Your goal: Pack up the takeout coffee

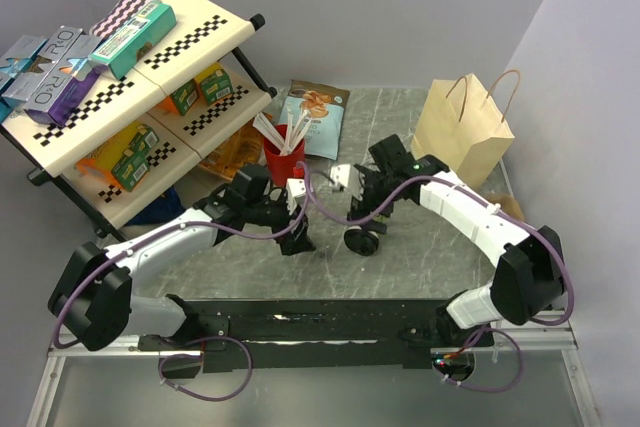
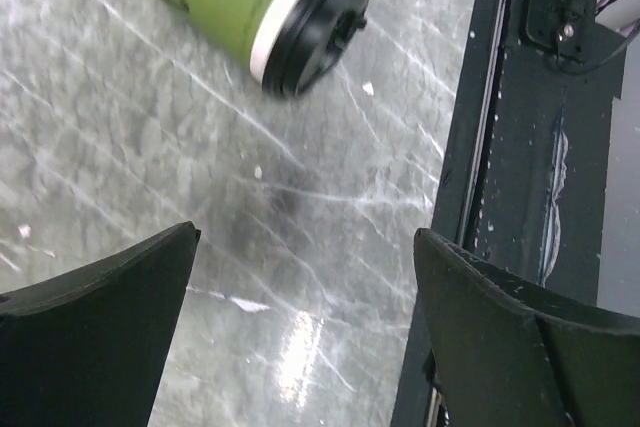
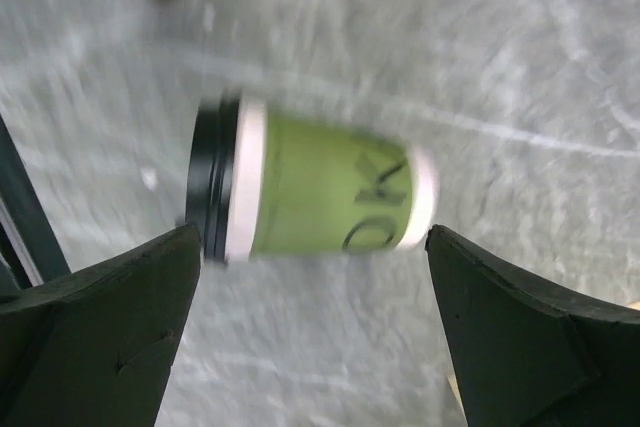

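The takeout coffee [image 1: 362,239] lies on its side on the grey marble table [image 1: 420,257], a green paper cup with a black lid. In the right wrist view the takeout coffee [image 3: 320,187] sits just beyond my fingertips, lid to the left, and my right gripper [image 3: 312,237] is open above it without touching. In the left wrist view the takeout coffee [image 2: 250,2] is at the top, well ahead of my open, empty left gripper [image 2: 305,237]. Seen from above, my left gripper [image 1: 298,237] is left of the cup and my right gripper [image 1: 368,209] hangs over it.
A brown paper bag [image 1: 462,127] stands upright at the back right. Behind the grippers are a red cup [image 1: 283,157] with white stirrers and a snack pouch [image 1: 315,117]. A checkered shelf rack [image 1: 130,97] with boxes fills the left. The black base rail [image 2: 520,147] runs along the near edge.
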`<state>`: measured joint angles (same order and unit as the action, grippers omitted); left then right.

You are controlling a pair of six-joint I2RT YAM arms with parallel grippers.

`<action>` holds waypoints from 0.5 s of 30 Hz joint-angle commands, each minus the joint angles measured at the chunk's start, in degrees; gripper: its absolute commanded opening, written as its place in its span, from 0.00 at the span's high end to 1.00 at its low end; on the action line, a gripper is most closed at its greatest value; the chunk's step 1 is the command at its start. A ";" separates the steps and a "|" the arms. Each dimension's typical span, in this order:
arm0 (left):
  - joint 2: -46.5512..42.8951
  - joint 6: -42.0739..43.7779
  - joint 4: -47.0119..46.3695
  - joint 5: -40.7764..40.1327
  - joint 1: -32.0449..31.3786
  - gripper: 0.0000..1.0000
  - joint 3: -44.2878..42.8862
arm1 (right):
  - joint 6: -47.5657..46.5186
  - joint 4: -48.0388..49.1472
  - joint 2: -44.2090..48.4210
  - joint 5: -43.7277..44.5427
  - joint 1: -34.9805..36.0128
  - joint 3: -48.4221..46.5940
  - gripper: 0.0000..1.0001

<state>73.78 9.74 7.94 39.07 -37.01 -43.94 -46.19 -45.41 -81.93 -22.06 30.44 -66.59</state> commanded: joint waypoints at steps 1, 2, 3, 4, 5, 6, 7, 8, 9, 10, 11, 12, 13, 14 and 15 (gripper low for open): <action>1.01 -0.07 -1.27 1.27 -0.69 0.05 -3.78 | -15.75 -3.20 3.62 5.88 0.24 4.53 0.00; 1.10 0.02 -1.09 1.45 -0.78 0.05 -4.22 | -17.07 -2.76 3.79 5.98 0.24 6.19 0.00; 1.10 0.11 -1.00 1.88 -0.87 0.04 -4.39 | -20.22 -2.23 4.06 6.33 0.24 7.34 0.00; 1.02 0.11 -1.00 2.06 -0.87 0.04 -4.40 | -21.73 0.90 4.84 7.99 0.33 8.83 0.00; 1.02 0.19 -0.74 2.24 -0.87 0.04 -4.48 | -23.05 2.24 5.29 8.52 0.67 11.54 0.00; 1.02 0.37 -0.56 2.59 -0.95 0.04 -4.48 | -25.93 3.65 5.38 8.79 0.76 12.52 0.00; 0.84 0.37 -0.21 2.68 -1.04 0.04 -4.57 | -27.36 5.49 5.38 9.40 0.77 13.84 0.00; 0.84 0.37 0.40 2.85 -1.04 0.04 -4.49 | -28.33 6.81 5.29 9.67 0.85 14.46 0.00; 0.75 0.20 0.49 2.85 -1.04 0.04 -4.40 | -30.51 7.61 5.12 9.67 0.77 14.82 0.00; 0.32 0.11 0.84 2.59 -1.04 0.05 -4.31 | -31.66 8.48 4.68 9.50 0.77 15.08 0.00; 0.14 0.02 1.19 2.42 -1.04 0.05 -4.05 | -32.81 10.15 4.41 9.06 0.77 15.61 0.00; -0.12 0.02 1.98 2.15 -1.04 0.05 -3.96 | -34.82 11.03 4.24 8.80 0.77 15.78 0.00; -0.91 -0.07 2.51 1.80 -1.04 0.05 -3.78 | -35.62 12.00 3.71 8.36 0.77 15.96 0.00; -1.44 0.10 2.86 1.54 -1.04 0.05 -3.43 | -36.33 13.49 3.27 7.74 0.94 15.79 0.00; -2.49 0.37 3.91 1.28 -0.95 0.05 -3.17 | -36.33 14.46 2.66 8.00 1.81 15.61 0.00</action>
<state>74.67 9.78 9.52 39.79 -37.76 -46.22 -74.87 -38.57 -78.32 -13.56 30.92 -50.43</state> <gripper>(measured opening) 0.953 0.997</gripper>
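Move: The lidded coffee cup lies on its side, lid end towards the robot, nearly under the right hand: about 1 cm farther out, 1 cm to its right and 10 cm below. The paper bag stands roughly 19 cm ahead and 20 cm right of that hand, the red canister of sticks some 16 cm ahead and 18 cm left. From the left hand the cup is about 7 cm ahead, 16 cm right and 9 cm lower. The tipped coffee cup has the right hand coming down on its right-hand side: the hand sinks about 6 cm and shifts some 4 cm right, drawing slightly back and then easing forward as the descent stops. Meanwhile the wrist rolls some 30 degrees counter-clockwise and points slightly more steeply down; the fingers stay wide open, short of any grip. ##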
